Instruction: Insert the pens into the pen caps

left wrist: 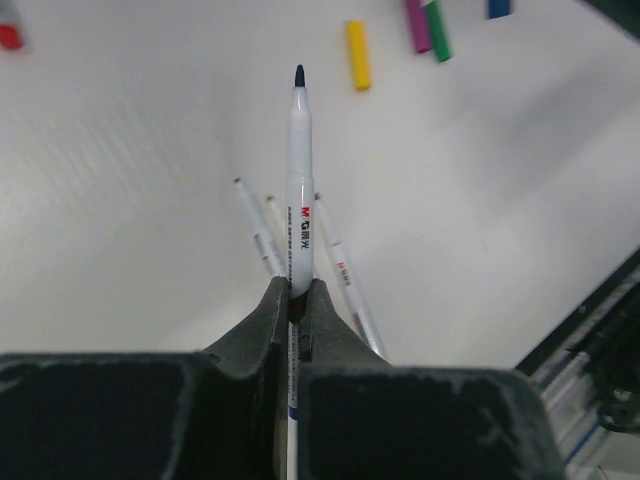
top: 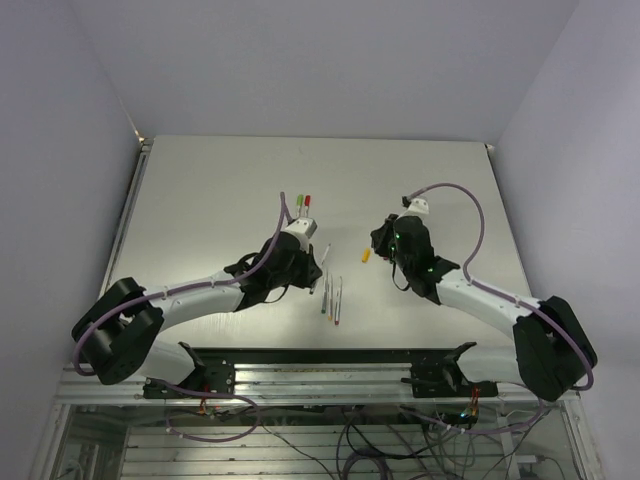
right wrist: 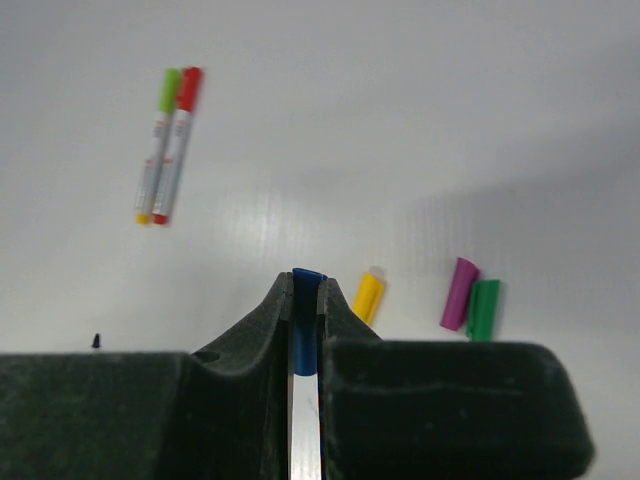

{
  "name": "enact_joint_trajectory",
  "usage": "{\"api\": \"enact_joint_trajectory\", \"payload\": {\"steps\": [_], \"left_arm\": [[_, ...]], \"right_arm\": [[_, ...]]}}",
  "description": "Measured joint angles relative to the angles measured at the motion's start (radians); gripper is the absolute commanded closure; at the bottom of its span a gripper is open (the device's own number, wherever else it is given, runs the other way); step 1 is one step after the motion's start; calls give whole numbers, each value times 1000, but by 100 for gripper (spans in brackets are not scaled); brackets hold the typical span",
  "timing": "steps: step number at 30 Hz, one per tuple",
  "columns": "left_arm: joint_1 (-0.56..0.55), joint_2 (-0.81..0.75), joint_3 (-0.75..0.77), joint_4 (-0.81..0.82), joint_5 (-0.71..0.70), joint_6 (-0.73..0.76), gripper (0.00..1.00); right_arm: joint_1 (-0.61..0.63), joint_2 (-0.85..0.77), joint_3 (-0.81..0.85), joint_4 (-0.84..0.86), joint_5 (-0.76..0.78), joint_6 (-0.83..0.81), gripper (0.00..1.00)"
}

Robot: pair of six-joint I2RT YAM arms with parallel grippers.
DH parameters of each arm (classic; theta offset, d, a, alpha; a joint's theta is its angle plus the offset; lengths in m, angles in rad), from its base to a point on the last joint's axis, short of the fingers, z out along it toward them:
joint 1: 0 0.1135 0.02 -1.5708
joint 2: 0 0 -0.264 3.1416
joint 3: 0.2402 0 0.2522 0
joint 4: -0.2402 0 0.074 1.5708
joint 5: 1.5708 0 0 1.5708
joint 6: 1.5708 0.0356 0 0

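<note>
My left gripper (left wrist: 297, 288) is shut on a white pen (left wrist: 300, 190) whose dark blue tip points away over the table. My right gripper (right wrist: 306, 290) is shut on the blue cap (right wrist: 307, 325), which stands between the fingers. On the table lie a yellow cap (right wrist: 367, 297), a purple cap (right wrist: 459, 293) and a green cap (right wrist: 484, 308). Loose pens (left wrist: 345, 275) lie under the left gripper (top: 312, 262), near the front middle (top: 333, 298). The right gripper (top: 381, 241) faces it, with the yellow cap (top: 366, 254) between them.
Two pens with a green cap (right wrist: 168, 90) and a red cap (right wrist: 187, 88) on them (top: 304, 206) lie side by side behind the left gripper. The metal rail (top: 330, 365) runs along the table's near edge. Purple cables loop over both arms.
</note>
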Motion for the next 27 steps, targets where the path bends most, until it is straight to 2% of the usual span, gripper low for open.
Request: {"api": "enact_joint_trajectory", "payload": {"steps": [8, 16, 21, 27], "left_arm": [[0, -38, -16, 179, 123, 2, 93], [0, -36, -43, 376, 200, -45, 93], [0, -20, -45, 444, 225, -67, 93], [0, -17, -45, 479, 236, -82, 93]], "right_arm": [[0, -103, -128, 308, -124, -14, 100], [0, -143, -177, 563, -201, 8, 100], [0, -145, -180, 665, -224, 26, 100], [0, -145, -181, 711, -240, 45, 100]]}}
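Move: The left hand holds the uncapped pen. The dark blue cap, in the right hand's fingers, lies about 9 cm ahead of the left hand, 15 cm to its right and 3 cm higher. From the right hand, the pen's tip is roughly 12 cm left and 3 cm back, near level. The yellow cap lies some 11 cm below the right hand, 1 cm ahead and 1 cm left; the purple cap 2 cm ahead, 5 cm right. Still gripping pen and cap, the two hands climb and close on each other over the table. The left takes the pen up about 10 cm and 5 to 6 cm right, rolling its right side up some 25 degrees; the right lifts the dark blue cap about 14 cm while drifting 4 cm left, its fingers tipping up roughly 30 degrees and its left side rolling up. Both slow towards the end. ##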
